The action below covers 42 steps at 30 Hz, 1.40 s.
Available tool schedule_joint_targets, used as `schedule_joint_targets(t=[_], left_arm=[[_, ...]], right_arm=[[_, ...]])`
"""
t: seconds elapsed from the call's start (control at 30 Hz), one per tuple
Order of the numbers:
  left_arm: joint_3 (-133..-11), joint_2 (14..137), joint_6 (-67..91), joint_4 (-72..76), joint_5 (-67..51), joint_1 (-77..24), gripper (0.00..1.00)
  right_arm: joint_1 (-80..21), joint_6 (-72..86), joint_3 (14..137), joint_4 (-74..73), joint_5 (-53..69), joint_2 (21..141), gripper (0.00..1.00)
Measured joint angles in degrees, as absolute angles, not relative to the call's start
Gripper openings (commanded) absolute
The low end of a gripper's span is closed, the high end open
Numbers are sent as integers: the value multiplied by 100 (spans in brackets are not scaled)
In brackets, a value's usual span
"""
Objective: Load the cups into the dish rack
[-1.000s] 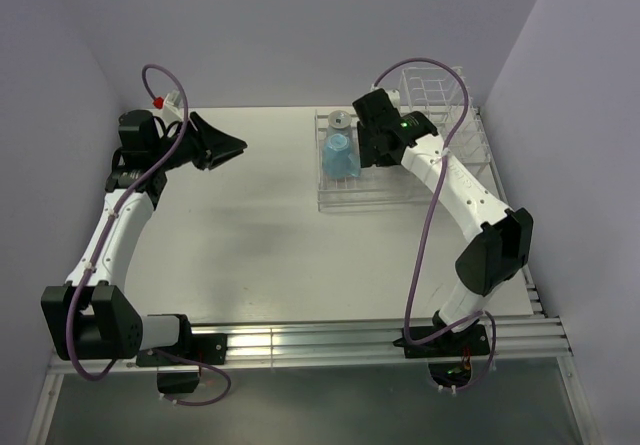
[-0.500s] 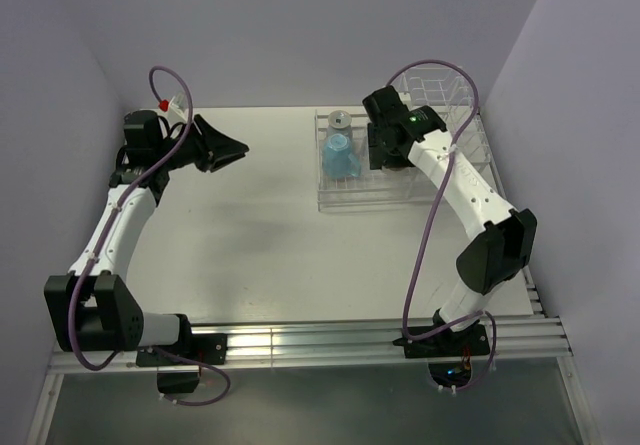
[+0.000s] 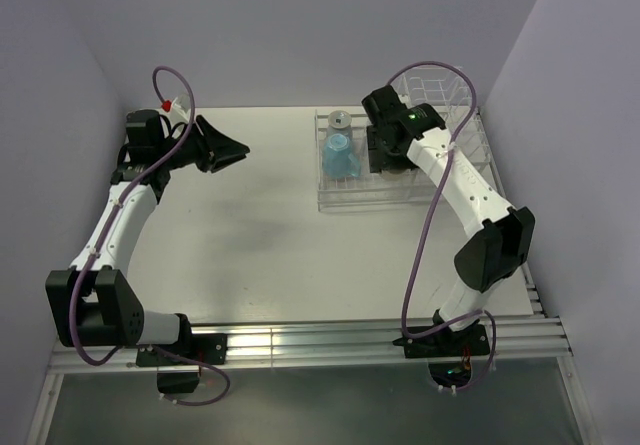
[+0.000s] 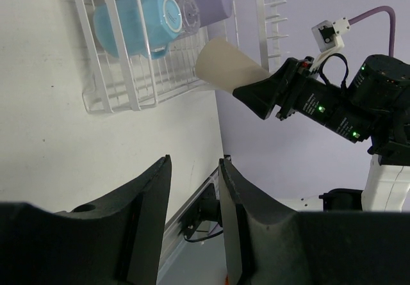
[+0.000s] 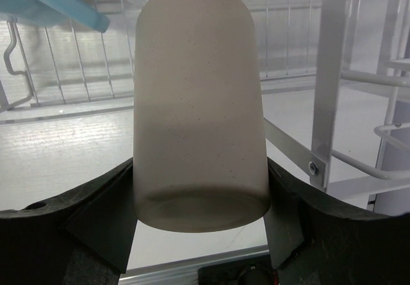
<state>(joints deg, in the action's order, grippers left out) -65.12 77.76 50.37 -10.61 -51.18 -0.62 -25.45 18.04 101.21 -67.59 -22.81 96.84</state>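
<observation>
My right gripper [image 3: 392, 161] is shut on the tan brown cup [image 5: 198, 105] and holds it tilted just above the flat grid of the white dish rack [image 3: 366, 201]. The left wrist view also shows that cup [image 4: 225, 71] in the black fingers beside the rack [image 4: 115, 94]. A light blue mug [image 3: 340, 155] lies in the rack, with a clear glass [image 4: 186, 13] and the lavender tumbler [image 4: 213, 2] behind it. My left gripper [image 3: 228, 151] is open and empty, held in the air over the table's far left, well apart from the rack.
The rack's taller divider section [image 3: 440, 95] stands at the back right against the wall. Its upright white posts [image 5: 328, 73] rise close to the right of the held cup. Lavender walls close in the table on three sides.
My right gripper has shifted a little to the right and nearer over the rack with the tan cup in it. The left arm has barely moved.
</observation>
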Motion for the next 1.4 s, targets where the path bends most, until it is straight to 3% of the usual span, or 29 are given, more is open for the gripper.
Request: schedule_joint_targets(t=[1.0, 1.4], left_arm=[[-6589, 7977, 5037, -1057, -5162, -62, 41], [-6589, 7990, 5028, -1057, -5162, -62, 41]], right_arm=[[-2523, 1656, 10309, -6759, -1710, 10591, 5], [-2523, 1643, 10320, -6702, -1610, 10645, 15]])
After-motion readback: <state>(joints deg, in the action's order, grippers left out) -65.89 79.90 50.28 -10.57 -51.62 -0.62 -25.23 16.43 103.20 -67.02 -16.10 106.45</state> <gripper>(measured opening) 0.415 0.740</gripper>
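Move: The right hand still holds the brown cup at the rack's front rim, and the gap for it lies about 5 cm ahead, 3 cm to the left and some 13 cm below. The blue mug stands about 8 cm ahead and 10 cm to the left, 15 cm lower; the purple cup is roughly 11 cm ahead, straight in line and about 15 cm below. From the idle left hand that gap is some 26 cm to the right, 5 cm ahead and 20 cm below. With its grip on the brown cup unchanged, the right hand sinks about 5 cm while shifting some 2.5 cm left and, later on, slightly forward, taking the cup's free end down into the front of the rack beside the blue mug's handle. On the way the wrist tips the fingers some 10 degrees more steeply downward, and the hand then settles almost to a stop with the fingers still closed on the cup. ##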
